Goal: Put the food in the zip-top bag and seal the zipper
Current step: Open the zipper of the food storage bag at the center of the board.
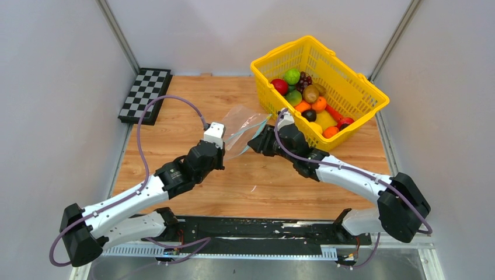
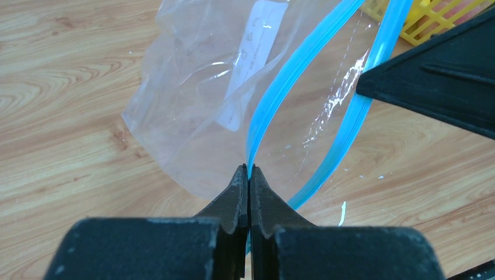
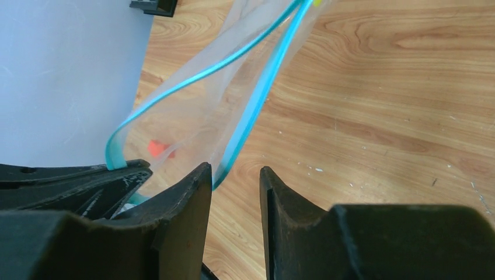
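The clear zip-top bag hangs just above the wood table between my two grippers, its mouth gaping. My left gripper is shut on one lip of the teal-blue zipper. The other lip runs down into the gap of my right gripper, close to its left finger; those jaws stand apart and clamp nothing. The food, mixed toy fruit, lies in the yellow basket. A small orange-red patch shows through the bag; what it is I cannot tell.
The basket stands at the back right, close behind my right arm. A black-and-white checkerboard lies at the back left corner. Grey walls close in both sides. A black rail runs along the near edge.
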Robot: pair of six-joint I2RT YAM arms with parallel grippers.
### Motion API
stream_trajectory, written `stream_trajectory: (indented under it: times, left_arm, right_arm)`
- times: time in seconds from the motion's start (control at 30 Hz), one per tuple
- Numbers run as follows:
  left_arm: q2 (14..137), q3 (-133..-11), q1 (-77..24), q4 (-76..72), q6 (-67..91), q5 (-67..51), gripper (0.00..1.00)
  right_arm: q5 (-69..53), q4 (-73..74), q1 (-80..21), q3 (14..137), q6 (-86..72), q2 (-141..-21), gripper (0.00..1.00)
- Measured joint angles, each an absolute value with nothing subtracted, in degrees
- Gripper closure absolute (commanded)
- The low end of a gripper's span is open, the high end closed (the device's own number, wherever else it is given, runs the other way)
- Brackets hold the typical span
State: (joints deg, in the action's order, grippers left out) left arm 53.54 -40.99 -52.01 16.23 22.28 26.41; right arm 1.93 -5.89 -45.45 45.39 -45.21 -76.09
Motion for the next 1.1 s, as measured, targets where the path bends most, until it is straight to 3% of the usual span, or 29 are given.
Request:
stream_trajectory:
  times: [0.13,0.23,0.37,0.47,0.6,0.67,0.9,1.1]
  left_arm:
    - [52.9,-41.0,-52.0,17.4,22.3,26.4,1.00]
    - [52.2,-41.0,-52.0,17.6,22.4,26.3,1.00]
    - [51.7,-40.9,-52.0,17.8,22.7,26.0,1.00]
    - [50.8,-40.4,-52.0,17.8,22.9,26.0,0.99]
    - [49.7,-39.8,-52.0,18.0,22.8,26.0,0.63]
    - [49.5,-39.8,-52.1,18.0,22.7,26.1,0.55]
    - [53.4,-44.5,-52.1,20.6,21.4,25.2,0.45]
    - [62.9,-57.5,-52.1,22.1,17.6,24.5,0.49]
  right_arm:
    - [1.9,-7.4,-45.4,46.3,-45.8,-76.2,0.65]
    - [1.9,-9.1,-45.4,47.0,-46.1,-76.6,0.88]
    - [-0.3,-9.9,-45.3,49.7,-46.9,-80.5,0.99]
    - [-2.2,-9.8,-45.2,50.2,-47.0,-82.3,1.00]
    - [-3.1,-9.3,-45.2,50.2,-46.6,-82.6,1.00]
    - [-3.4,-8.5,-45.2,50.8,-45.4,-82.6,1.00]
    - [-6.7,-3.1,-45.2,56.4,-41.6,-82.6,1.00]
    - [-8.5,2.0,-45.4,61.2,-38.5,-82.7,1.00]
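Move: The left fingers already pinch the left lip of the bag's zipper. The right lip, which the half-open right fingers are about to shut on, lies about 2 cm left and 1 cm ahead of the right hand, and some 5 cm right and 1 cm ahead of the left. From the right hand, the yellow zipper end is roughly 9 cm ahead, 6 cm right and a little lower; the bag body hangs around 6 cm ahead, 2 cm left, 6 cm below. The right fingers shut on the blue right lip, reached by a 3 cm leftward sweep, then keep their pinch while the hand carries it farther left and up, some 5 cm higher in all and turned about 10 degrees counter-clockwise. The left hand, easing back and left a centimetre, opens and lets go of the left lip, then swings up, right and forward, open, to close beside the right fingertips. ##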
